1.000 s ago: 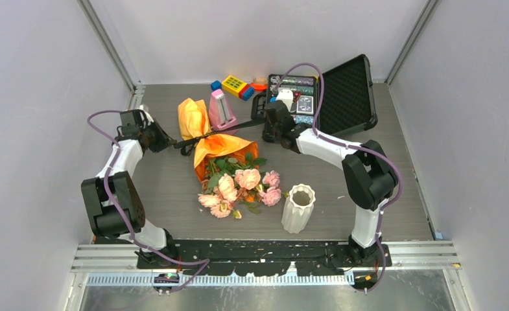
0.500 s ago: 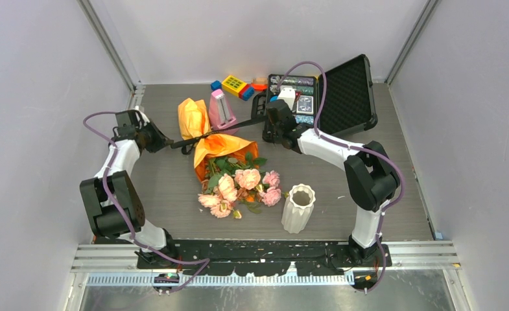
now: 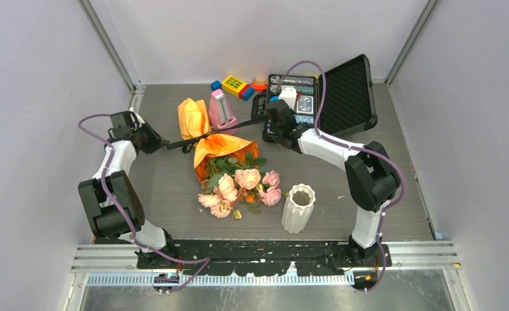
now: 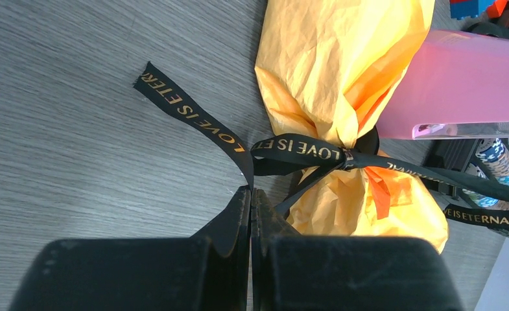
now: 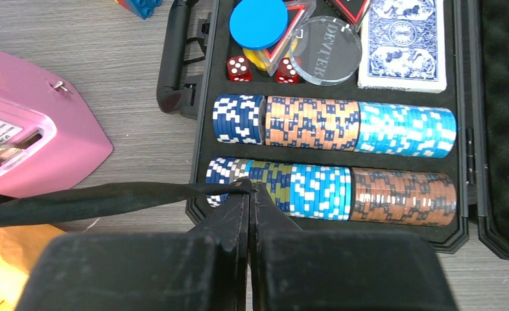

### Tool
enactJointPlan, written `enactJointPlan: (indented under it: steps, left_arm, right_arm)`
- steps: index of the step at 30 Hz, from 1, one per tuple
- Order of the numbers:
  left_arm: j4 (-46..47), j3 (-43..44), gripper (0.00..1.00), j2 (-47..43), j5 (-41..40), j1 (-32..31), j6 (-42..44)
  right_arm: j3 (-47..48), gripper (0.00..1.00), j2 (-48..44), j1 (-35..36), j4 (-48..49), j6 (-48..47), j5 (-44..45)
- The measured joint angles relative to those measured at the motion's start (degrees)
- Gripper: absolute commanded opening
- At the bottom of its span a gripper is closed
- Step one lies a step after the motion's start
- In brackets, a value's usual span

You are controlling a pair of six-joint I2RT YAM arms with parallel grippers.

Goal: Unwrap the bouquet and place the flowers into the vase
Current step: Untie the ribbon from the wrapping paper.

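Observation:
The bouquet (image 3: 220, 149) lies mid-table in crinkled orange paper (image 4: 332, 65), its pink and peach flowers (image 3: 242, 184) spilling toward the near edge. A black ribbon (image 3: 233, 127) crosses its waist, knotted (image 4: 347, 156) and stretched taut to both sides. At the ribbon's left part my left gripper (image 3: 164, 145) (image 4: 251, 192) is shut on it, while a lettered tail (image 4: 190, 111) hangs loose above the table. My right gripper (image 3: 265, 122) (image 5: 249, 188) is shut on the right ribbon end (image 5: 109, 201). The white ribbed vase (image 3: 298, 207) stands upright, front right of the flowers.
A pink metronome-shaped object (image 3: 221, 109) (image 5: 31, 142) stands just behind the bouquet. An open black case (image 3: 345, 94) with poker chips (image 5: 329, 123), dice and cards sits at the back right, under my right gripper. Toy bricks (image 3: 235, 85) lie by the back wall.
My left arm has drawn a little farther left with the ribbon in its grip. The right gripper shifted slightly toward the case. Bouquet, flowers and vase have stayed put.

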Motion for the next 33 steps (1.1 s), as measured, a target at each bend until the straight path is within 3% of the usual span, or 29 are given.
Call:
enactJointPlan:
  steps: [33]
  left_arm:
    - [-2.54, 0.31, 0.00, -0.04, 0.00, 3.50, 0.66]
  right_arm:
    - [-1.86, 0.00, -4.00, -5.40, -4.26, -1.07, 2.23]
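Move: The ribbon's knot on the wrapping paper lies about 14 cm to the right of the left hand, 4 cm ahead and some 3 cm lower; that hand already pinches one ribbon tail. From the right hand, already holding the other tail, the knot is roughly 21 cm left, 6 cm back and 6 cm lower. The pink metronome stands 16 cm left of the right hand and 2 cm ahead; the chip case is 9 cm right and 5 cm ahead, both about 9 cm lower. Pulling apart sideways, the right hand draws its ribbon tail about 6 cm to the right over the chip case, away from the knot, rising slightly on the way before easing partly back down and turning a little clockwise. The left hand slowly backs off some 2 cm to the left and a little towards its base. Both shut grippers keep their pinch on the tails. ##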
